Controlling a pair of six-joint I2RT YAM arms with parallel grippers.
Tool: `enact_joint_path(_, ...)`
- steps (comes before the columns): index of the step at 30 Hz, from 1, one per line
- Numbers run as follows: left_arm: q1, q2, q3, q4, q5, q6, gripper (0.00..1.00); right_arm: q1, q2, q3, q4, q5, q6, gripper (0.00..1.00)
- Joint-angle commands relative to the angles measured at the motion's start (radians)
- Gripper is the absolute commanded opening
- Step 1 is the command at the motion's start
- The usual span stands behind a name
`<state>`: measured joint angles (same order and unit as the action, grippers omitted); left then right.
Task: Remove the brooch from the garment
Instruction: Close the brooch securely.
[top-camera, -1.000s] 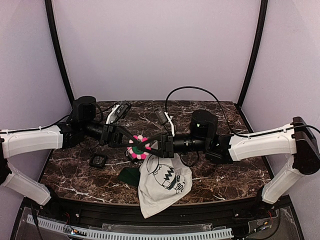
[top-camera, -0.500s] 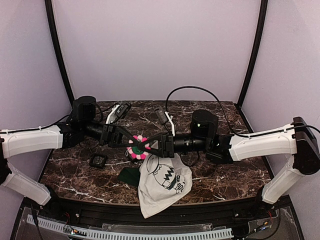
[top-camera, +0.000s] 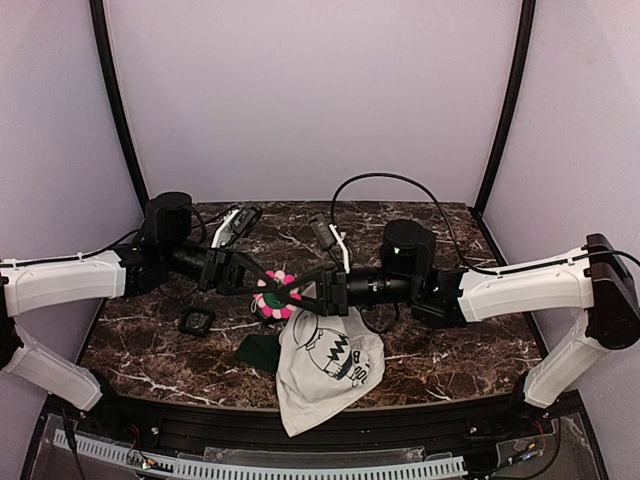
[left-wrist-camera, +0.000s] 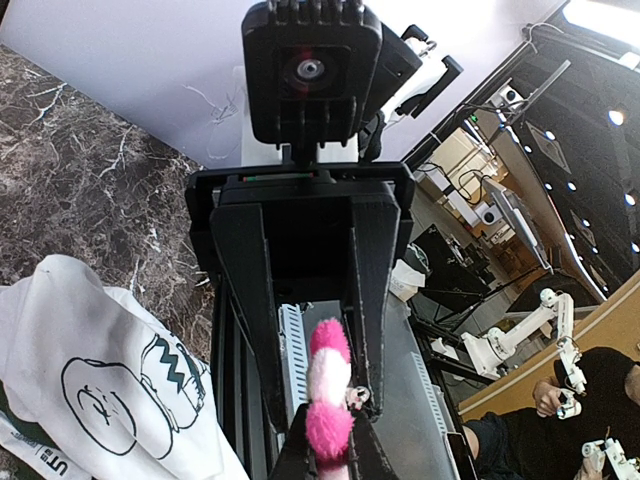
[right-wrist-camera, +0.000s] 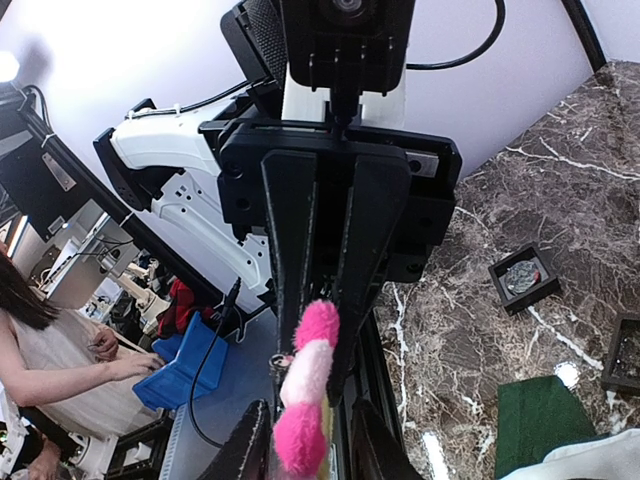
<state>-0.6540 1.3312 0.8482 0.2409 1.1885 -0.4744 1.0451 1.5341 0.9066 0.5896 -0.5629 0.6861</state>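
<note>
The brooch (top-camera: 277, 295), a fluffy pink and white flower, hangs in the air over the table between the two grippers. My left gripper (top-camera: 262, 285) comes in from the left, shut on the brooch (left-wrist-camera: 328, 385), its fingertips (left-wrist-camera: 300, 450) pinching the lower petal. My right gripper (top-camera: 300, 292) faces it from the right, jaws apart on either side of the brooch (right-wrist-camera: 305, 375) with a gap at each finger (right-wrist-camera: 245, 445). The garment (top-camera: 325, 365), a white T-shirt with a black cartoon print, droops below the right gripper onto the table. Whether it still hangs on the brooch is hidden.
A small black square frame (top-camera: 196, 320) lies on the marble table (top-camera: 450, 350) at left; the right wrist view shows it (right-wrist-camera: 524, 276) holding a metal piece, with another frame (right-wrist-camera: 625, 350) nearby. The garment's dark green sleeve (top-camera: 258, 350) lies flat. A black cable (top-camera: 400, 180) loops over the right arm.
The right gripper's jaws have parted a little around the brooch. Both arms, the brooch and the garment stay where they were.
</note>
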Motion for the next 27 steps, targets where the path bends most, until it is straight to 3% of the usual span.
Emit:
enact_joint_path(1,-0.002,-0.007,0.015,-0.010,0.005,0.010,0.01,-0.005,-0.002,0.024,-0.019,0.032,-0.012,0.25)
enact_joint_path(14,-0.002,-0.010,0.015,-0.013,0.005,0.013,0.01,-0.020,0.002,0.034,-0.104,0.141,0.020,0.06)
enact_joint_path(27,-0.002,-0.012,0.017,-0.023,-0.001,0.021,0.01,-0.038,0.000,0.003,-0.060,0.123,0.048,0.05)
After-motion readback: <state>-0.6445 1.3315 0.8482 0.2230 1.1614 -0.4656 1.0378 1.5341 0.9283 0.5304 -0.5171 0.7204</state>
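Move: The brooch, already gripped by the left hand, has its middle about 1 cm to that hand's right, level with it. From the right hand the brooch lies about 1 cm left, also level, between its fingers. The garment's middle is some 8 cm back, 6 cm right and 20 cm below the right hand; the black box lies roughly 19 cm left, 2 cm ahead and 21 cm below. The right fingers close on the brooch's clasp side, easing about 1 cm forward, while the left keeps hold. ##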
